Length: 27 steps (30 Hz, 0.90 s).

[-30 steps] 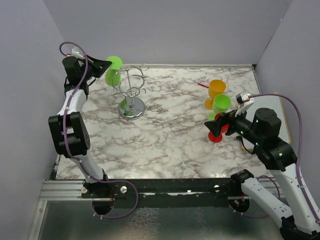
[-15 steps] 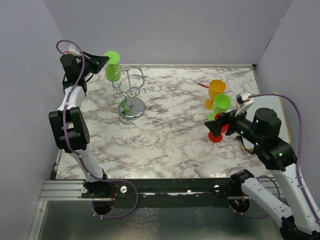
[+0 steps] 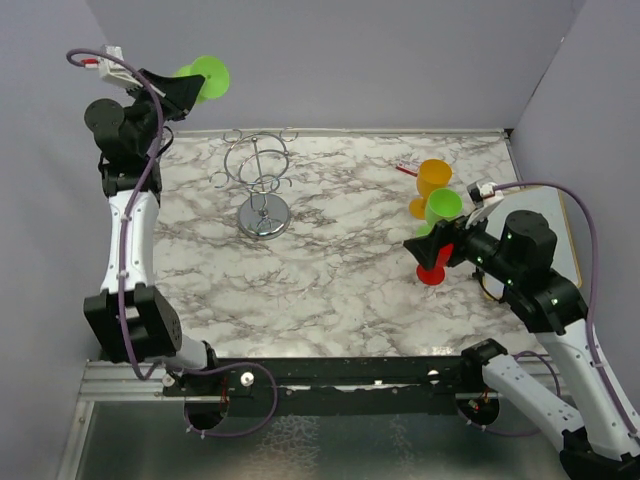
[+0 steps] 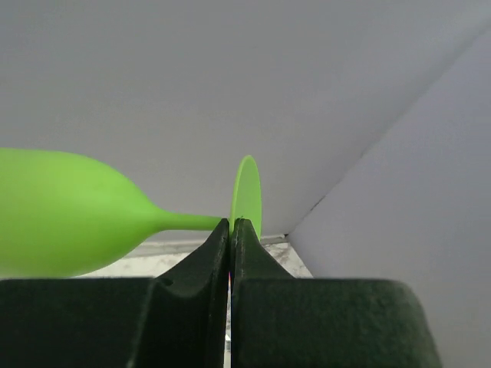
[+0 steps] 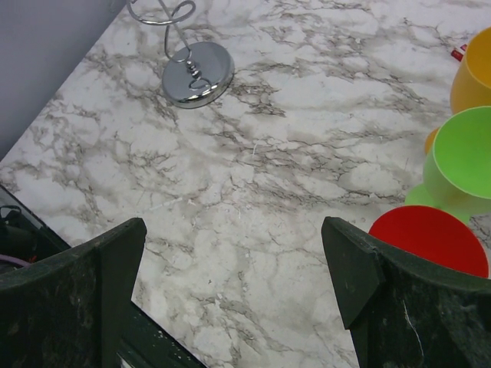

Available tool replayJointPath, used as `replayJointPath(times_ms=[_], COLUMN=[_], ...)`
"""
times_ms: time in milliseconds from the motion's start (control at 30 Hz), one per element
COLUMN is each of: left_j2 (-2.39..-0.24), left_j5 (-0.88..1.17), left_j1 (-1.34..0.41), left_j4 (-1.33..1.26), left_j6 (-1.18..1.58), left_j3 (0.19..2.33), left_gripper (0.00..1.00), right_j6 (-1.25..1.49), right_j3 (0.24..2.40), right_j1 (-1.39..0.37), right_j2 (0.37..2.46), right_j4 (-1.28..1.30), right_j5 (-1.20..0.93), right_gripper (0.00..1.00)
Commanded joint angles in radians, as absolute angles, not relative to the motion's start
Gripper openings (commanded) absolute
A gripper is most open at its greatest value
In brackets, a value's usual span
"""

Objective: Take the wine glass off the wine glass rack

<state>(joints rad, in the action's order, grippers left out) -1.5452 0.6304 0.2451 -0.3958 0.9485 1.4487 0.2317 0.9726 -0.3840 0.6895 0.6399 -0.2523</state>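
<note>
My left gripper point(image 3: 188, 88) is raised high at the back left, off the table, shut on the stem of a lime green wine glass point(image 3: 210, 76). In the left wrist view the wine glass point(image 4: 69, 218) lies sideways, bowl to the left and round foot just past my closed left gripper point(image 4: 232, 224). The chrome wine glass rack point(image 3: 262, 185) stands on the marble table with nothing hanging on its looped arms; its round base point(image 5: 198, 73) shows in the right wrist view. My right gripper point(image 3: 432, 255) hovers at the right side, open and holding nothing point(image 5: 234, 238).
An orange glass point(image 3: 433, 177), a green glass point(image 3: 442, 207) and a red glass point(image 3: 431, 273) stand close together at the right, just beside my right gripper. Grey walls close in the back and both sides. A small red item point(image 3: 405, 169) lies near the back edge.
My left arm has lifted the green wine glass up and to the left, away from the rack's arms and clear of it. The right arm has barely shifted.
</note>
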Motion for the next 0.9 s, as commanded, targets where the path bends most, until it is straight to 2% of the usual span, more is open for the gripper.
replayJointPath(times_ms=[0,133,267,500,700,767,867], left_j2=[-1.323,-1.194,-1.113,-0.937,-0.802,-0.763,-0.709], left_j5=[0.617,0.649,0.775,0.941,0.909,0.890,0.756], left_j1=[0.101,-0.103,-0.294,-0.545,-0.677,-0.695,-0.800], left_j4=[-0.484,-0.487,-0.490,-0.488,-0.417,-0.315,-0.163], left_j6=[0.612,0.361,0.201,-0.180,-0.397,-0.490,-0.636], left_j3=[1.418,1.370,1.284,0.973,0.719,0.681,0.629], left_gripper=[0.00,0.00,0.00,0.00,0.00,0.00,0.00], right_j6=[0.277,0.309,0.330,0.321,0.260,0.236,0.214], right_j3=[0.953,0.953,0.969,1.021,1.077,1.095,1.131], right_j1=[-0.379,-0.379,-0.379,-0.378,-0.379,-0.378,-0.379], right_j2=[0.703,0.712,0.719,0.719,0.750,0.768,0.801], right_j4=[0.564,0.531,0.504,0.476,0.488,0.506,0.541], right_j5=[-0.323,-0.346,-0.356,-0.310,-0.287,-0.285,-0.280], right_gripper=[1.00,1.00,1.00,1.00,1.00,1.00,1.00])
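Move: The left hand, some 25 cm above the middle of the rack, already holds the green wine glass by its foot. The right gripper, towards which the glass goes, is about 26 cm back, 43 cm right and 16 cm lower; the rack is 3 cm back, 9 cm right. From the right hand, the held glass is 26 cm ahead, 43 cm left and 10 cm higher; the red glass stands 7 cm ahead, 5 cm right, 11 cm below. Gripping the glass foot, the left sweeps back 35 cm and rightward, up then down; right hand rises 5 cm. ##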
